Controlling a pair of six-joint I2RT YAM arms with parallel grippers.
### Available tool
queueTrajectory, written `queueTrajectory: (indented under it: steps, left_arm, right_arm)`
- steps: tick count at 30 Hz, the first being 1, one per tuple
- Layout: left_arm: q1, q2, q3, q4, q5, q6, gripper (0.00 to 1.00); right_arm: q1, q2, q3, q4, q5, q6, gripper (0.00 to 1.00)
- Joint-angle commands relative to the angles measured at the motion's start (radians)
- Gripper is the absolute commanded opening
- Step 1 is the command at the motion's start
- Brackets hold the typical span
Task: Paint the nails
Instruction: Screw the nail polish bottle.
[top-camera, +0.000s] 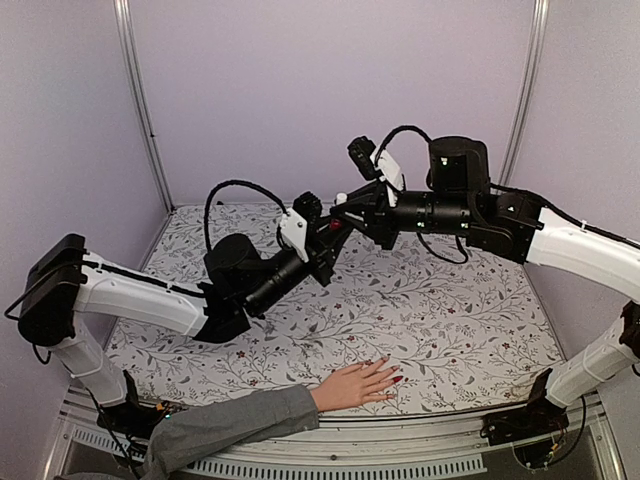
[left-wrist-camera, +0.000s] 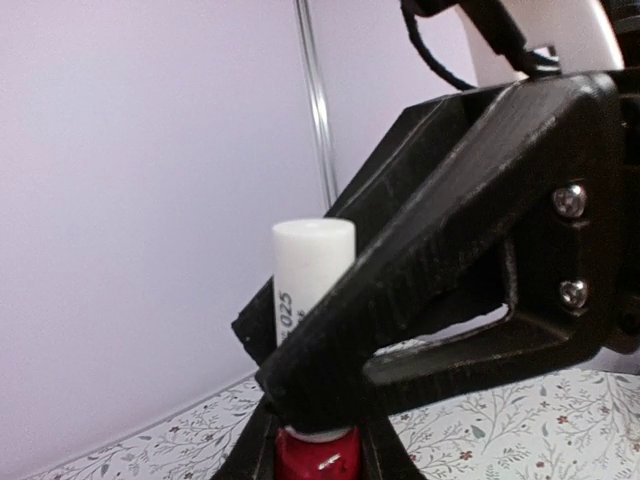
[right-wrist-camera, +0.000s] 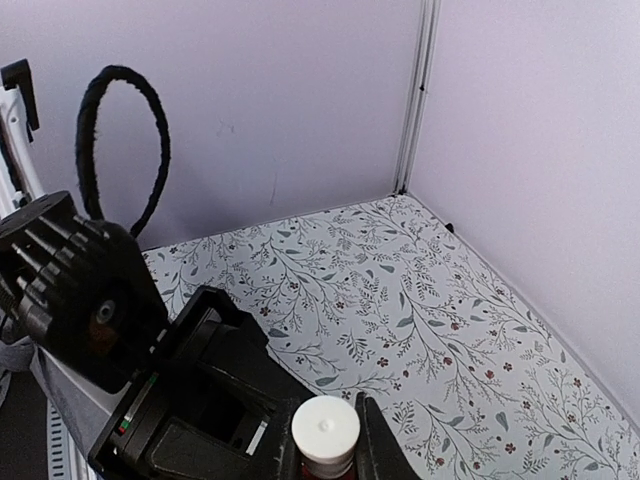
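Observation:
A pale hand (top-camera: 352, 386) with a grey sleeve (top-camera: 232, 424) lies flat at the table's near edge. Its nails (top-camera: 397, 380) are tiny, and some look dark red. High above the middle of the table both grippers meet on a small red bottle (left-wrist-camera: 318, 462). My left gripper (left-wrist-camera: 317, 448) is shut on the red glass body. My right gripper (right-wrist-camera: 326, 445) is shut on the bottle's white cap (right-wrist-camera: 325, 430), with one black finger (left-wrist-camera: 330, 385) across the cap's lower part. In the top view the left gripper (top-camera: 328, 240) and the right gripper (top-camera: 352, 212) touch nose to nose, far from the hand.
The table (top-camera: 450, 320) carries a floral cloth and is walled by lilac panels (top-camera: 320, 90) on three sides. The left arm's black cable (right-wrist-camera: 120, 150) loops up beside the grippers. The left arm's body (right-wrist-camera: 190, 400) fills the right wrist view's lower left.

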Motion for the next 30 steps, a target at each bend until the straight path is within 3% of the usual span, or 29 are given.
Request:
queueTrajectory:
  steps: [1, 8, 15, 18, 23, 30]
  left_arm:
    - [-0.053, 0.055, 0.092, 0.020, -0.168, 0.120, 0.00]
    - [-0.055, 0.042, 0.070, 0.028, -0.129, 0.105, 0.00]
    - [-0.032, -0.007, 0.015, 0.024, -0.022, 0.053, 0.00]
    - [-0.016, -0.035, -0.011, 0.016, 0.038, 0.032, 0.00]
    - [0.025, -0.086, -0.046, -0.010, 0.200, -0.019, 0.00]
    - [0.105, -0.122, -0.064, -0.063, 0.559, -0.126, 0.00]
  right_arm:
    - [0.049, 0.064, -0.007, -0.017, -0.017, 0.101, 0.00]
    - [0.049, 0.051, -0.013, -0.023, 0.028, 0.098, 0.01]
    - [0.049, 0.015, -0.043, -0.007, 0.030, 0.079, 0.27]
    - [0.048, -0.009, -0.057, -0.005, 0.055, 0.068, 0.33]
    - [0.043, -0.053, -0.089, -0.006, 0.052, 0.043, 0.46]
    - [0.032, -0.121, -0.139, -0.016, -0.090, -0.009, 0.64]
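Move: The white cap sits upright on the red nail polish bottle, its middle about 3 cm straight above the left hand's point, with the bottle held in the left fingers. The right fingers are already shut low around the cap, whose middle is roughly 1 cm above their point, with the bottle some 2 cm below it. The model hand lies about 20 cm back, 3 cm right and 30 cm below the left hand. The cap, still pinched by the right fingers, gets the last of its clockwise twist as both hands swing forward about 1.5 cm and the left turns the bottle some 10 degrees counter-clockwise. Then the right fingers open wide, letting go, and both hands draw back roughly 4 cm, the right dipping slightly and the left keeping its grip while turning back clockwise. ##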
